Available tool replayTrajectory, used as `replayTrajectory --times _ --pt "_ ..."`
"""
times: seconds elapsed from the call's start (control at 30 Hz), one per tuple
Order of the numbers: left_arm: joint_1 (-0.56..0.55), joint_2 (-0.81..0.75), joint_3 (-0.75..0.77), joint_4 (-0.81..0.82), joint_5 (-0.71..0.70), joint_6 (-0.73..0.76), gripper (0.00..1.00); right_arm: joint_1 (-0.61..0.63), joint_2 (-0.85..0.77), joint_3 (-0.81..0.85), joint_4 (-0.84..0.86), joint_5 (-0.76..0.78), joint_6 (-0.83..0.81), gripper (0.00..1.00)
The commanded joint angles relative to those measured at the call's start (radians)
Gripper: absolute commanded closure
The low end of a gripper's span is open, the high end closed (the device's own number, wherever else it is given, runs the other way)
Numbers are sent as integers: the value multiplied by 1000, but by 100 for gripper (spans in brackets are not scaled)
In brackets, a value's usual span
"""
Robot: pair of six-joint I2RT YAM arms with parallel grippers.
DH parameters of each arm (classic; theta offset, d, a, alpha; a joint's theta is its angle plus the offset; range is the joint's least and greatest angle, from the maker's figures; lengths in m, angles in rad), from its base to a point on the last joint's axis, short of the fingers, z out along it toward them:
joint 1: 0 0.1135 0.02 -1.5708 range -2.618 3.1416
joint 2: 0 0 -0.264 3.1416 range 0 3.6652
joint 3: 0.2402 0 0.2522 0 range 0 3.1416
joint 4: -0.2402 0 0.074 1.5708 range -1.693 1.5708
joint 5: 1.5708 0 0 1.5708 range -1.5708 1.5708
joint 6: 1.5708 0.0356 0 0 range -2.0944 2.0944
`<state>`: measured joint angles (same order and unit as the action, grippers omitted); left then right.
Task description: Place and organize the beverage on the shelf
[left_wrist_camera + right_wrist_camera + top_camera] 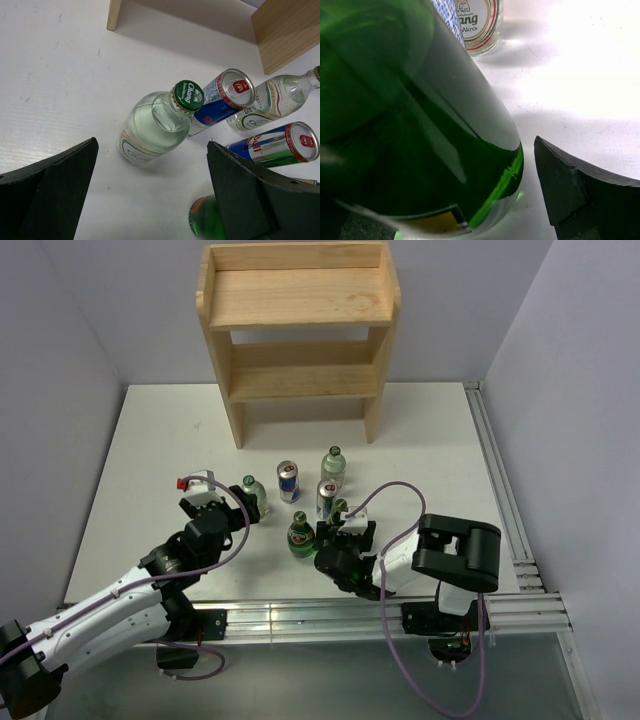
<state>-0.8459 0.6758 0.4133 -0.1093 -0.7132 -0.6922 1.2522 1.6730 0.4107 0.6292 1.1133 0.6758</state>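
Note:
The wooden shelf point(298, 310) stands at the back of the table with nothing on its tiers. In front of it stand a clear bottle with a green cap point(253, 495) point(159, 121), two cans point(288, 481) point(326, 499), a second clear bottle point(333, 468) and a green bottle point(300, 535). My left gripper point(232, 502) point(152, 150) is open, its fingertips just short of the capped clear bottle. My right gripper point(342, 532) is open around another green bottle point(340, 509) point(415, 120). A gap separates that bottle from the right finger point(575, 190). The left finger is hidden.
Grey walls close in the table on the left, back and right. A metal rail point(495, 470) runs along the right edge. The shelf's legs point(114, 14) stand just behind the drinks. A cable loops over the right arm point(400, 500).

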Motion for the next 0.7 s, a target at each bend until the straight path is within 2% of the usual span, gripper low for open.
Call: replayTrajectory --times 0.0,0.1,0.23,0.3,0.33,0.47,0.5,0.57,0.6,0.67 --pt "-5 8 4 43 -11 16 3 -14 31 23 115 62 -39 2" --pt "-5 5 1 40 -14 17 3 -22 56 27 142 63 -48 11" --pt "-5 2 -5 48 -14 16 3 -23 71 40 124 89 -38 36" --pt "-5 7 -2 48 -12 17 3 -23 68 40 113 97 -32 43" --pt "-7 8 -2 45 -14 14 3 -25 61 39 110 97 -28 49" --pt "-7 22 1 46 -15 14 3 -22 18 42 46 97 -1 63" --pt "-5 24 1 45 -17 13 3 -20 5 45 2 100 19 65" --pt "-5 22 1 40 -20 13 3 -11 -42 56 -78 111 54 97" --pt "-5 22 1 39 -22 11 3 -7 -61 85 -229 144 150 100" --pt "-5 16 1 37 -25 13 3 10 -114 118 -383 183 243 100"
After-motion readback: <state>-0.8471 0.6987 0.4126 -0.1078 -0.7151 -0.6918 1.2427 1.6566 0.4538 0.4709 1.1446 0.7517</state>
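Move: The right-hand green bottle stands practically between the right hand's open fingers, its middle about 1 cm ahead, 1 cm left and 4 cm higher than the low-set hand. The other green bottle is some 10 cm to this hand's left and 1 cm back; the silver can is about 8 cm ahead and 4 cm left, with a clear bottle roughly 16 cm ahead and 3 cm left. From the left hand the same green bottle lies about 26 cm right, level with it and 9 cm lower. The right hand, low and with its fingers pointing forward, eases about 1 cm forward around the right-hand green bottle while the fingers close by about a fifth of their opening, until they pinch its lower body from left and right. Keeping that grip and its height, the hand then draws back and to the right by about 1 cm, away from the other green bottle, with hardly any turn of the wrist. ##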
